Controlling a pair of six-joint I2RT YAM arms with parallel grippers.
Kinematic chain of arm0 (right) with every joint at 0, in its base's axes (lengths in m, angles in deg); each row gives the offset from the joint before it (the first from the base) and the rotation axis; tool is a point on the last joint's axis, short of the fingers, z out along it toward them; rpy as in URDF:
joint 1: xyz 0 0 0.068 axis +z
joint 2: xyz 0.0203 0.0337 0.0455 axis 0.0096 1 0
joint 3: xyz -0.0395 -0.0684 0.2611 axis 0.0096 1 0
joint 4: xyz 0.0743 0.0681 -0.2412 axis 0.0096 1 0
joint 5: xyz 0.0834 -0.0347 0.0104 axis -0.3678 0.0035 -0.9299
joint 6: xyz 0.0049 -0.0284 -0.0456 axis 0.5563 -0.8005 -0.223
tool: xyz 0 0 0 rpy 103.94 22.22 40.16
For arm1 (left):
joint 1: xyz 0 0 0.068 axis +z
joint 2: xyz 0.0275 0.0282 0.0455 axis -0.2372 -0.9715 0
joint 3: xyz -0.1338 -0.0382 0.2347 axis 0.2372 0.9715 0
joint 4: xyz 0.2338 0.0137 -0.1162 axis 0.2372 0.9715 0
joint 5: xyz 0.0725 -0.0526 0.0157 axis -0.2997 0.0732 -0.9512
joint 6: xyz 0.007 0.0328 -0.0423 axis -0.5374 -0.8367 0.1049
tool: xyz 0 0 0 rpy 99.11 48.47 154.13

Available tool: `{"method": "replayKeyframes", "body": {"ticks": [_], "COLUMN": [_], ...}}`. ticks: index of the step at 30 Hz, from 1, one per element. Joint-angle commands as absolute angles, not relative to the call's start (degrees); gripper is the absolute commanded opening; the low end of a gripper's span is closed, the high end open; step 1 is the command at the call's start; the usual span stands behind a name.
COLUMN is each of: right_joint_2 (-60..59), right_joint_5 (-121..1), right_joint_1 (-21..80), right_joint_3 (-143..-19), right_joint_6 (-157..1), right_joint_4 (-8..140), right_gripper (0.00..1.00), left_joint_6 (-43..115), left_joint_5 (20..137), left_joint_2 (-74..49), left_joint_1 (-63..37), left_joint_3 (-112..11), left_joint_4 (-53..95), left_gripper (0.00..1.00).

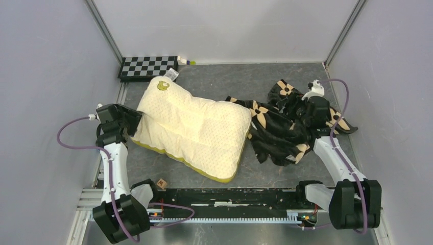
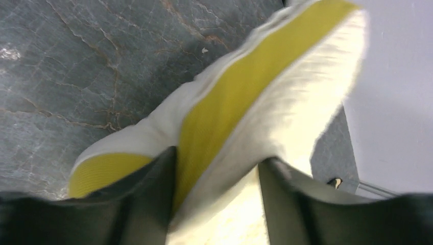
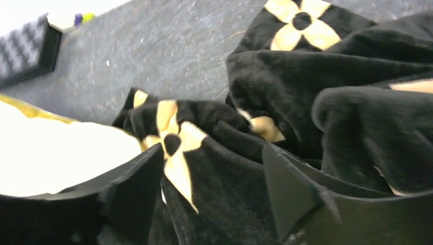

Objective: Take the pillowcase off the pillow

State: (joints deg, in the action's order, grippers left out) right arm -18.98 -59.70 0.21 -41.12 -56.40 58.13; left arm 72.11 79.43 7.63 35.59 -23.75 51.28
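The cream-white quilted pillow (image 1: 194, 127) lies bare on the grey table, its yellow-olive side band (image 2: 230, 102) facing the front. The black pillowcase (image 1: 278, 130) with tan flowers lies crumpled in a heap to its right, touching the pillow's right end. My left gripper (image 1: 135, 120) is at the pillow's left edge. In the left wrist view its jaws (image 2: 214, 158) stand apart with the pillow's edge between them. My right gripper (image 1: 308, 115) is in the air above the heap. Its jaws (image 3: 212, 153) are spread wide over a fold of pillowcase (image 3: 230, 194), not pinching it.
A black-and-white checkerboard (image 1: 148, 67) lies at the back left, with a small white and yellow item (image 1: 186, 62) beside it. A small wooden cube (image 1: 162, 182) sits near the front rail (image 1: 230, 196). Grey walls close in on both sides.
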Motion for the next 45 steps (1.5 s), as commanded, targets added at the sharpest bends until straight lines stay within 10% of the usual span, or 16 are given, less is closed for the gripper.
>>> {"method": "replayKeyframes", "body": {"ticks": [1,4,23,45], "right_joint_2": [-17.4,-16.7,-10.8,-18.6], "right_joint_5": [-55.0,-47.1,-40.9,-42.5], "right_joint_1": [5.7,10.1,22.9,26.0], "right_joint_3": [-48.6,-51.5,-46.9,-28.6], "right_joint_6": [-65.2,-69.0,-73.8,-67.1], "right_joint_4": [62.9,67.5,73.4,68.6], "right_gripper": [0.88,0.98,0.98,0.97], "left_joint_6": [69.1,66.6,55.4,54.4], "left_joint_5": [76.6,71.4,34.8,56.9], "left_joint_2": [9.5,11.9,-9.1,-39.1], "left_joint_1": [34.2,31.8,-25.6,-41.7], "left_joint_3": [-26.8,-29.1,-48.9,-54.4], "left_joint_4": [50.7,52.0,70.4,59.3], "left_gripper": [0.76,0.99,1.0,1.0]}}
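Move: Between the left hand's already parting fingers is the pillow's left edge. The pillow's middle lies about 19 cm to the right, 3 cm ahead and some 12 cm below, and its right part about 35 cm to the right, level ahead. The pillowcase's middle is roughly 58 cm right and 7 cm ahead. From the right hand, the heaped pillowcase centres 6 cm right, level ahead and 15 cm below, its near-left folds 11 cm back and 5 cm left; the pillow's middle is 32 cm left and 4 cm back. Letting go of the pillow's left edge as its fingers open fully, the left hand rises about 9 cm, then sweeps some 38 cm right and down over the pillow to its right part, swinging clockwise roughly 70 degrees. The right hand also opens fully, edges left with a slight rise, then sinks and draws back onto the pillowcase's near-left folds, fingers tipping down. ##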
